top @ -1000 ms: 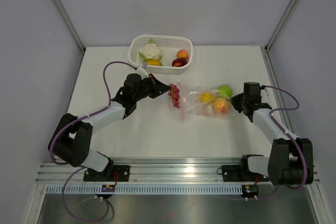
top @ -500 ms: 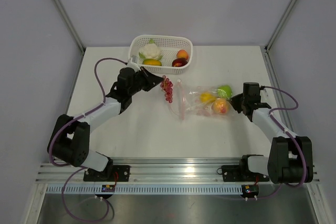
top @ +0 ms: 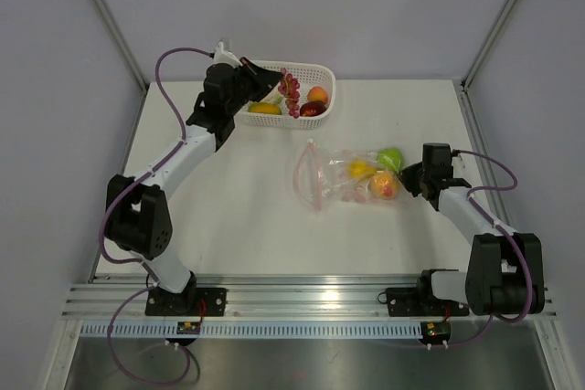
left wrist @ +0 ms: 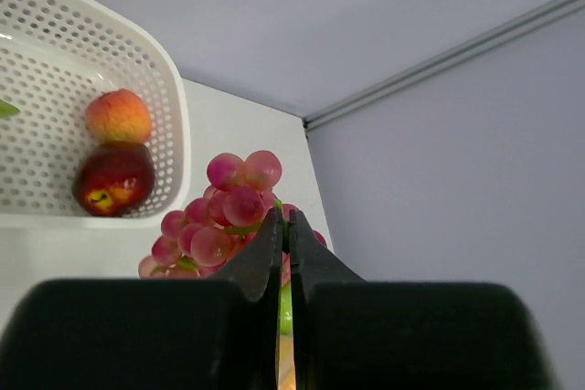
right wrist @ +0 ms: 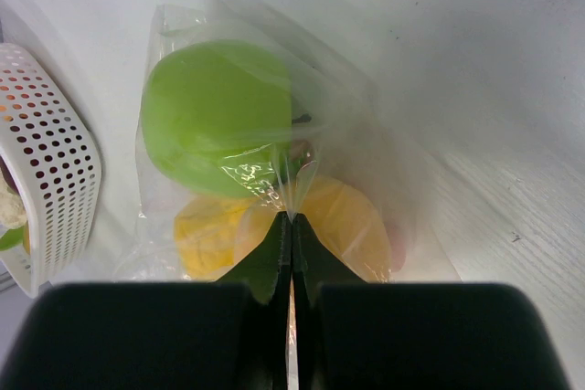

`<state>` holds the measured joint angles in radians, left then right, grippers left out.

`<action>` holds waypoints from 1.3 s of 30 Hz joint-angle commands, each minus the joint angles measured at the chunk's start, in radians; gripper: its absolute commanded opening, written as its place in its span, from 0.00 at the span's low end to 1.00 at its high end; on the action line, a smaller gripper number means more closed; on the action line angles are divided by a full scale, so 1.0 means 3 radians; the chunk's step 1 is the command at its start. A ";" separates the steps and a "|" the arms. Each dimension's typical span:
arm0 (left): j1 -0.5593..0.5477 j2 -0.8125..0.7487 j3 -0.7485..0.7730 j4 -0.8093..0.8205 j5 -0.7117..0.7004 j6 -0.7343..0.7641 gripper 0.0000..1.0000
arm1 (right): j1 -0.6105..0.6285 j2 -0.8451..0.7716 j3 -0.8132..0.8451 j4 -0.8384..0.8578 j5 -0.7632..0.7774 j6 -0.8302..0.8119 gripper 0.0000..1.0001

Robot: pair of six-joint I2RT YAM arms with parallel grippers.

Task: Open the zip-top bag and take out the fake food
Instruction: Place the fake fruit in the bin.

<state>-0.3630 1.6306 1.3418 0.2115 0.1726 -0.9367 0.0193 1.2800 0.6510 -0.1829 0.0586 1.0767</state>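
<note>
The clear zip-top bag [top: 334, 178] lies mid-table, its pink-edged mouth facing left. Inside it are fake food pieces: a green apple [top: 391, 158], a yellow piece [top: 360, 169] and an orange peach [top: 384, 185]. My right gripper [top: 405, 176] is shut on a fold of the bag's plastic [right wrist: 302, 157] at its right end, just in front of the apple [right wrist: 215, 111]. My left gripper [top: 277, 78] is raised over the white basket [top: 315, 68], shut on the stem of a pink grape bunch [top: 291, 91] that hangs from its tips [left wrist: 224, 216].
The perforated basket [left wrist: 164, 89] at the table's back holds a peach [left wrist: 118, 114], a dark red fruit [left wrist: 113, 177] and a yellow-orange piece [top: 265, 108]. The left arm partly hides its left half. Grey walls enclose the table on three sides.
My left arm has lifted the grape bunch away from the bag's mouth and carried it back over the basket. The right gripper and the bag have stayed put.
</note>
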 commanded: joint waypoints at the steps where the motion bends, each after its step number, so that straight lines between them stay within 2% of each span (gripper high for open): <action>1: 0.0024 0.0209 0.0318 0.0046 -0.0359 0.0136 0.00 | -0.0008 -0.0059 0.0029 0.0083 -0.0027 0.0036 0.00; 5: 0.0024 0.0485 0.0543 0.0179 -0.0550 0.0218 0.00 | -0.0008 -0.0064 0.0029 0.0083 -0.0042 0.0052 0.00; 9: 0.0034 0.0939 0.0905 0.0287 -0.0509 0.0264 0.00 | -0.0008 -0.0064 0.0039 0.0098 -0.0103 0.0041 0.00; 22: 0.0054 0.1958 0.1366 0.0680 -0.0540 -0.0068 0.01 | -0.0008 -0.0038 0.0054 0.0119 -0.0149 0.0062 0.00; 27: 0.0075 0.2030 0.1275 0.0854 -0.0494 -0.0206 0.25 | -0.0008 -0.0084 0.0044 0.0109 -0.0134 0.0062 0.00; 28: 0.0080 0.2015 0.1275 0.0860 -0.0483 -0.0201 0.34 | -0.0008 -0.0084 0.0049 0.0109 -0.0134 0.0062 0.00; 31: 0.0110 0.1938 0.1280 0.0809 -0.0448 -0.0115 0.46 | -0.0013 -0.0094 0.0044 0.0099 -0.0124 0.0062 0.00; 39: 0.0157 0.1484 0.0861 0.0757 -0.0310 -0.0068 0.48 | -0.0008 -0.0110 0.0049 0.0093 -0.0124 0.0052 0.00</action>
<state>-0.3241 2.2051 1.6375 0.3748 0.0544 -0.9760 0.0193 1.2758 0.6510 -0.1761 0.0322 1.0889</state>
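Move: The left hand holds the grapes high, and the middle of the white bin lies about 15 cm ahead of it, straight on, and some 27 cm below. In the bin, the peach sits about 9 cm right of that middle, the dark red apple 8 cm right and 4 cm nearer, and the cauliflower 5 cm left of it. From the right hand, which keeps the bag, the bin's middle is roughly 25 cm ahead, 31 cm left and 3 cm lower. The left hand carries the pinched grapes forward over the bin, about 14 cm, sinking some 17 cm on the way, gently at first and then steeply as the reach runs out, while the wrist swings close to 10 degrees counter-clockwise and the fingertips dip slightly. At the lowest point the fingers open to about half and let go of the grapes over the gap between cauliflower and peach, then the hand eases back up about 2 cm, while the right hand stays put with its closed fingers still pinching the bag. ##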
